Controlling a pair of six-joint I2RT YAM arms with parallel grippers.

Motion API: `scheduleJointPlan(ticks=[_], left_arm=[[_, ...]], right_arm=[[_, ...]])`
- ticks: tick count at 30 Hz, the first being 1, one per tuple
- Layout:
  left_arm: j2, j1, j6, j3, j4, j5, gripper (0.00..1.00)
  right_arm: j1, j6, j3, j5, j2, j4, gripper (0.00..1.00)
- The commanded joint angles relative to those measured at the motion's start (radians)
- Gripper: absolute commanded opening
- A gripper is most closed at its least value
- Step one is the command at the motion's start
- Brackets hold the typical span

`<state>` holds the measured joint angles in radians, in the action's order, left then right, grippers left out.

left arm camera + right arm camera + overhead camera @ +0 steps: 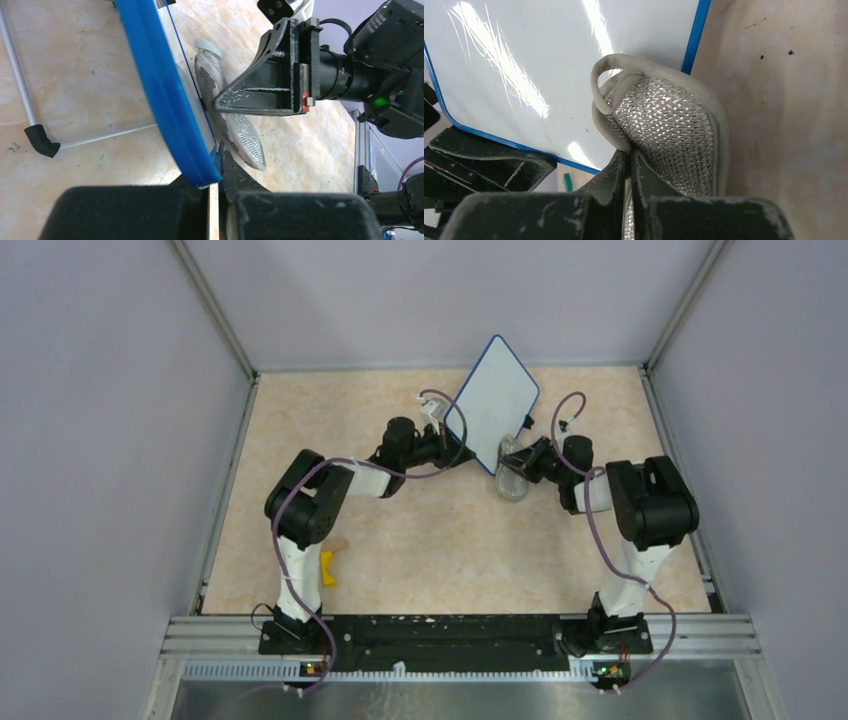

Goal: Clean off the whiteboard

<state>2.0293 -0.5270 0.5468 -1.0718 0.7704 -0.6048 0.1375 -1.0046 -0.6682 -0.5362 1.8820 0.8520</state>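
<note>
A white whiteboard (pixel 497 400) with a blue frame stands tilted up near the table's far middle. My left gripper (pixel 452 445) is shut on its lower left edge; in the left wrist view the blue frame (pixel 162 95) runs into my jaws (pixel 218 172). My right gripper (pixel 528 462) is shut on a silver mesh cloth pad (pixel 511 472) with a grey hem. In the right wrist view the pad (pixel 669 135) lies against the board's lower right corner, and the board face (pixel 549 60) shows only glare and tiny specks.
A yellow object (pixel 328 567) lies by the left arm's base. The board's folding metal stand (pixel 42 135) rests on the table behind it. Enclosure walls and rails ring the beige table (pixel 440 560).
</note>
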Motion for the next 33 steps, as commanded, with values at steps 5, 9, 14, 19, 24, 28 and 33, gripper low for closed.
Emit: scheduleJointPlan(ticks=[5,9,14,19,24,28,33], left_arm=[[0.001,-0.014,-0.011,0.009,-0.142,-0.029,0.0],[-0.007,-0.009,-0.004,0.002,-0.15,-0.036,0.1],[-0.015,-0.006,0.015,0.0,-0.124,-0.056,0.29],[-0.044,-0.006,0.023,0.019,-0.098,-0.068,0.45],[-0.11,-0.007,0.007,0.074,-0.099,-0.057,0.5],[-0.189,-0.007,-0.008,0.148,-0.098,-0.04,0.51],[-0.276,-0.001,-0.02,0.227,-0.1,-0.025,0.52]], right_arm=[[0.038,0.259,-0.094,0.122,-0.337,-0.427,0.0],[0.042,0.425,-0.142,0.228,-0.506,-0.674,0.0],[0.042,0.513,-0.08,0.325,-0.659,-0.818,0.0],[0.045,0.511,0.013,0.299,-0.723,-0.834,0.0],[0.048,0.525,0.061,0.302,-0.739,-0.85,0.0],[0.049,0.54,0.085,0.312,-0.747,-0.873,0.0],[0.067,0.539,0.093,0.311,-0.732,-0.881,0.0]])
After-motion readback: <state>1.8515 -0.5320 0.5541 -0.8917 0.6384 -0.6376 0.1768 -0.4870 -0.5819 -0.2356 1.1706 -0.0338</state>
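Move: The left fingers are shut on the whiteboard's edge nearest the robot; the board's middle lies about 10 cm ahead of them and 4 cm right, at roughly their height, with the duster's middle some 8 cm right, 3 cm back and 5 cm lower. From the right hand, gripping the duster by its rim, the board's middle is about 12 cm ahead, 3 cm left and 5 cm up, and the left gripper 7 cm left, 2 cm ahead and 5 cm up. Keeping its grip on the duster, the right hand lifts it off the whiteboard's near corner, rising about 13 cm while starting back and right, then sinks again over the bare table to stop roughly 10 cm back and 6 cm right of its start, 4 cm higher, its left side rolled down some 30 degrees. After a short hold the left fingers open to about half and let go of the board's edge, and that hand dips 2 cm and draws back about 5 cm and slightly left, away from the board, tipping down a little and starting to rise again at the end. ##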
